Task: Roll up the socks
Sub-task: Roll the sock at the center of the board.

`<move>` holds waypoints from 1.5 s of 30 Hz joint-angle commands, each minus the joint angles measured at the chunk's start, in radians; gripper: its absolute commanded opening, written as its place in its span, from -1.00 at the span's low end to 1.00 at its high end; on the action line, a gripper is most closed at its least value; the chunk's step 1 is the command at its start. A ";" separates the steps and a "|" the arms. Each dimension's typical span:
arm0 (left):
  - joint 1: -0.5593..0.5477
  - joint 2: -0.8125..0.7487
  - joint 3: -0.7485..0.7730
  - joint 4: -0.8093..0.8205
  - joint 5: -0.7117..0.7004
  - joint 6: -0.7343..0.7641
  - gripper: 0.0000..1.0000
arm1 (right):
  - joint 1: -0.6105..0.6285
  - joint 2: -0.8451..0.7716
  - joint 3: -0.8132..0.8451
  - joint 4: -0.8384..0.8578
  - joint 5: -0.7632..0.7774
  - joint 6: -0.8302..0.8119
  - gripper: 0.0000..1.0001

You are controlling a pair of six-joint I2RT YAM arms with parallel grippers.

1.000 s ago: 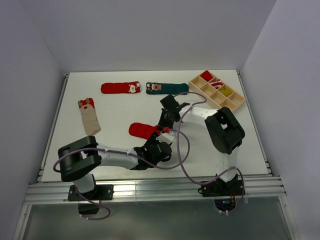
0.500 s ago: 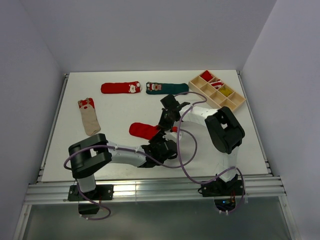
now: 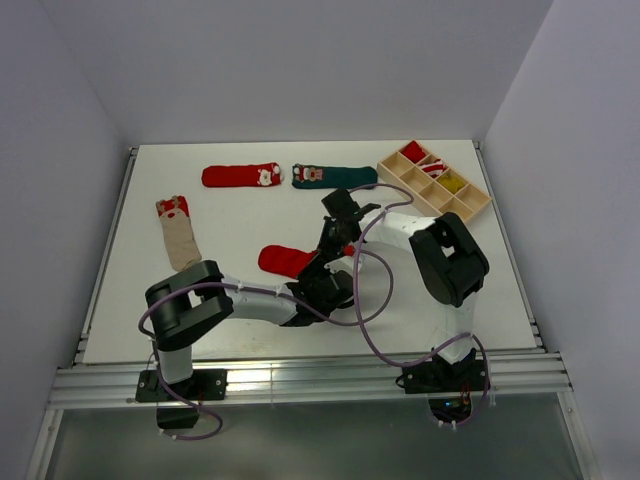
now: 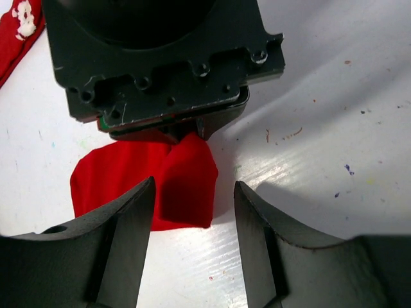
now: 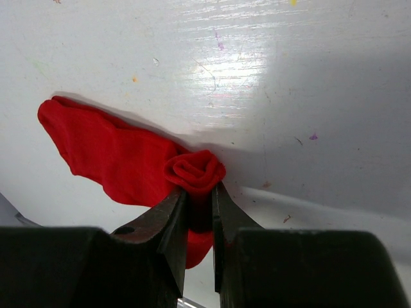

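Observation:
A red sock [image 3: 280, 261] lies mid-table, one end wound into a small roll [image 5: 196, 169], the rest flat [image 5: 103, 154]. My right gripper [image 5: 199, 197] is shut on that roll and points down at it [image 3: 323, 260]. My left gripper [image 4: 192, 215] is open just beside it [image 3: 335, 288]. A fold of the same red sock [image 4: 183, 186] lies between the left gripper's fingertips, closer to the left finger, not pinched. Three more socks lie flat farther back: red [image 3: 238, 176], dark green [image 3: 335, 176], beige with red cuff [image 3: 180, 237].
A wooden compartment tray [image 3: 420, 190] at the back right holds rolled items. The right gripper's black housing [image 4: 160, 58] hangs right above the left fingers. A purple cable [image 3: 375, 300] loops between the arms. Walls close in on three sides.
My left arm has swung right and forward, bringing its open gripper up against the sock under the right gripper. The right gripper has kept its hold and place.

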 commanded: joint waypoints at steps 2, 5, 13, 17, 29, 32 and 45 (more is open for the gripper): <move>0.012 0.033 0.052 -0.031 -0.019 0.004 0.11 | -0.004 0.035 0.023 -0.028 0.008 -0.020 -1.00; 0.013 0.046 0.061 -0.051 -0.016 -0.010 0.06 | -0.005 0.038 0.022 -0.024 0.005 -0.017 -1.00; 0.016 0.088 0.083 -0.123 -0.033 -0.076 -0.21 | -0.010 0.033 0.023 -0.022 0.003 -0.020 -1.00; 0.018 0.082 0.070 -0.135 -0.025 -0.116 -0.49 | -0.014 0.030 0.011 -0.010 -0.004 -0.017 -1.00; 0.084 -0.056 -0.008 -0.132 0.180 -0.289 -0.99 | -0.040 -0.080 -0.101 0.148 -0.050 -0.009 -0.43; 0.107 -0.117 -0.045 -0.100 0.277 -0.329 -0.99 | -0.063 -0.128 -0.135 0.211 -0.060 0.008 -0.17; 0.297 -0.258 -0.216 0.064 0.669 -0.514 -0.99 | -0.131 -0.272 -0.225 0.355 -0.033 0.019 0.21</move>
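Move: The sock's rolled end lies right at the open left gripper, its middle about 3 cm ahead, 1 cm to the left and 2 cm below; its flat remainder stretches off with its middle some 9 cm to the left, 1 cm ahead. The dark green sock lies about 23 cm ahead and 3 cm right. From the right hand, which already pinches the roll's far end, the roll's middle is about 3 cm back, level sideways and 1 cm below. Lower the left gripper about 2 cm over the near end of the roll and close it there while the right keeps its pinch. Then roll the left wrist some 30 degrees, left side down, tipping the fingers further down as the hand eases left and slightly up. Meanwhile open the right fingers, let go of the far end and draw up about 6 cm, forward and to the right. ##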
